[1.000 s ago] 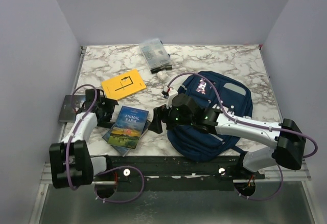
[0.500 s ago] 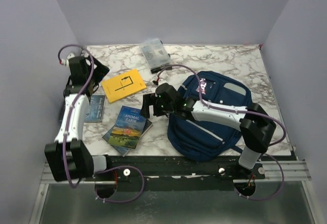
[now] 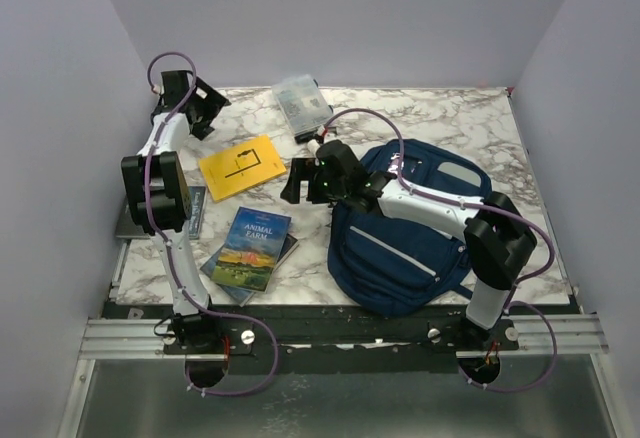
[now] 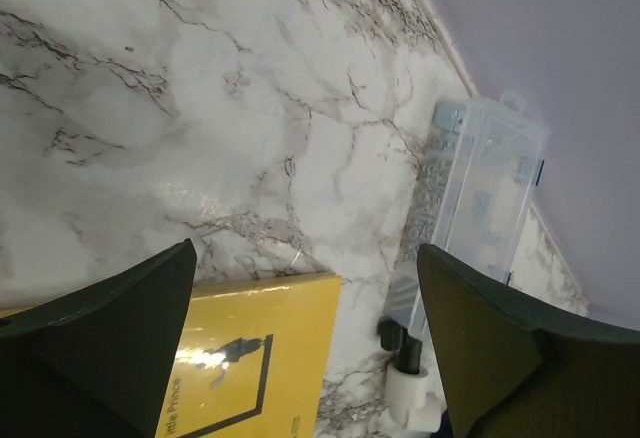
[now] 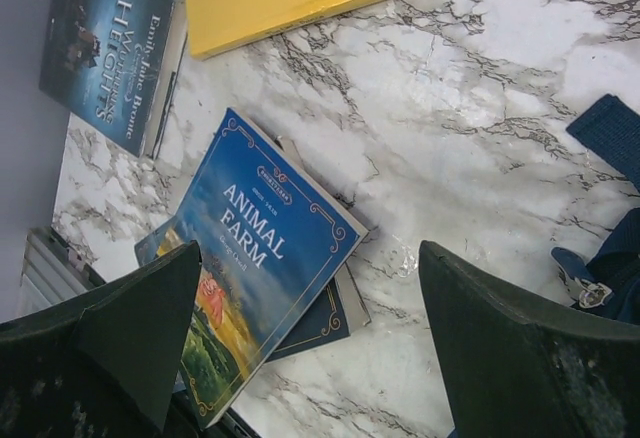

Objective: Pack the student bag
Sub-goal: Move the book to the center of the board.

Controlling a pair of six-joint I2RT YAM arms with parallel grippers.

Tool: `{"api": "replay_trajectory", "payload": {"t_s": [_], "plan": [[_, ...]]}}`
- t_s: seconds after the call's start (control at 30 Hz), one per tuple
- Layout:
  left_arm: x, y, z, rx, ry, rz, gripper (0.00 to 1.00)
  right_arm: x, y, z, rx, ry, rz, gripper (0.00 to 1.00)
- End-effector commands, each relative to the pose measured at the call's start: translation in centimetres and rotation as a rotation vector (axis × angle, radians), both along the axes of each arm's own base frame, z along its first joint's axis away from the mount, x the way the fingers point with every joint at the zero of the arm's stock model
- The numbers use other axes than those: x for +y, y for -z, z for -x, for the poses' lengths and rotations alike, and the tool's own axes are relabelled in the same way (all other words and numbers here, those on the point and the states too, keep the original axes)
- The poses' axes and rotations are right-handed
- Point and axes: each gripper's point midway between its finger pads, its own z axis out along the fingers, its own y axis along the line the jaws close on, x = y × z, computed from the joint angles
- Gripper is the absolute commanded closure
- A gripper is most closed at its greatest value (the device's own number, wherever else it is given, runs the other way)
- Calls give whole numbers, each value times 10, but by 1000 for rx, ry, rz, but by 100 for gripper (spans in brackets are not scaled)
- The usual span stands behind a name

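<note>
The student bag (image 3: 410, 233), a navy blue backpack, lies flat on the right half of the table; one blue edge of it (image 5: 612, 133) shows in the right wrist view. My right gripper (image 3: 292, 183) (image 5: 310, 248) hangs open and empty just left of the bag, over bare marble beside the Animal Farm book (image 3: 252, 248) (image 5: 255, 263). My left gripper (image 3: 205, 108) (image 4: 305, 253) is raised at the far left back, open and empty, looking down on the yellow book (image 3: 242, 166) (image 4: 235, 358) and the clear plastic box (image 3: 303, 105) (image 4: 485, 188).
A dark Wuthering Heights book (image 3: 193, 208) (image 5: 105, 53) lies at the left edge. Another dark book lies under Animal Farm. A small white object (image 4: 410, 403) sits by the box's near end. Grey walls close in the table at the back and sides.
My left arm has swung from the near left, over the books, up to the far back left corner. My right gripper has moved back and slightly left, away from the bag's front.
</note>
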Motion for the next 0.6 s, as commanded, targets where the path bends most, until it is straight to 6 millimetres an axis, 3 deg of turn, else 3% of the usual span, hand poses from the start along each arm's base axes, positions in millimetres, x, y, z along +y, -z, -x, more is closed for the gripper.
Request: {"api": "replay_trajectory", "payload": {"t_s": [0.0,0.23,0.4,0.5,0.57], "plan": [[-13,4,-28,28,-128,201,7,-5,-1,-8,-11,9,-9,8],[-17,47,-31,142,-213,280,7,-10,10,-10,10,10,4,8],[-35,62,-7,231,-253,381,7,-9,17,-9,31,2,10,8],[-41,66,9,272,-263,328,9,-8,17,-11,30,2,9,8],[-56,69,22,322,-221,314,8,-7,15,-11,24,3,5,8]]}}
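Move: The yellow book lies behind and below the left hand: its middle is about 11 cm back, 6 cm to the right and 12 cm down. The clear plastic case is some 23 cm to this hand's right and 5 cm farther out, while the Wuthering Heights book is about 24 cm back and 9 cm to the left. From the right hand, the yellow book is roughly 11 cm ahead, 14 cm left and 12 cm below. Mainly downward, the left hand sinks about 8 cm and drifts some 3 cm right towards the far edge of the yellow book; it first eases forward about 3 cm, then draws back nearly as much. The wrist rolls its left side down nearly 20 degrees while tipping the fingers further down and turning slightly counter-clockwise. The fingers stay wide open. ##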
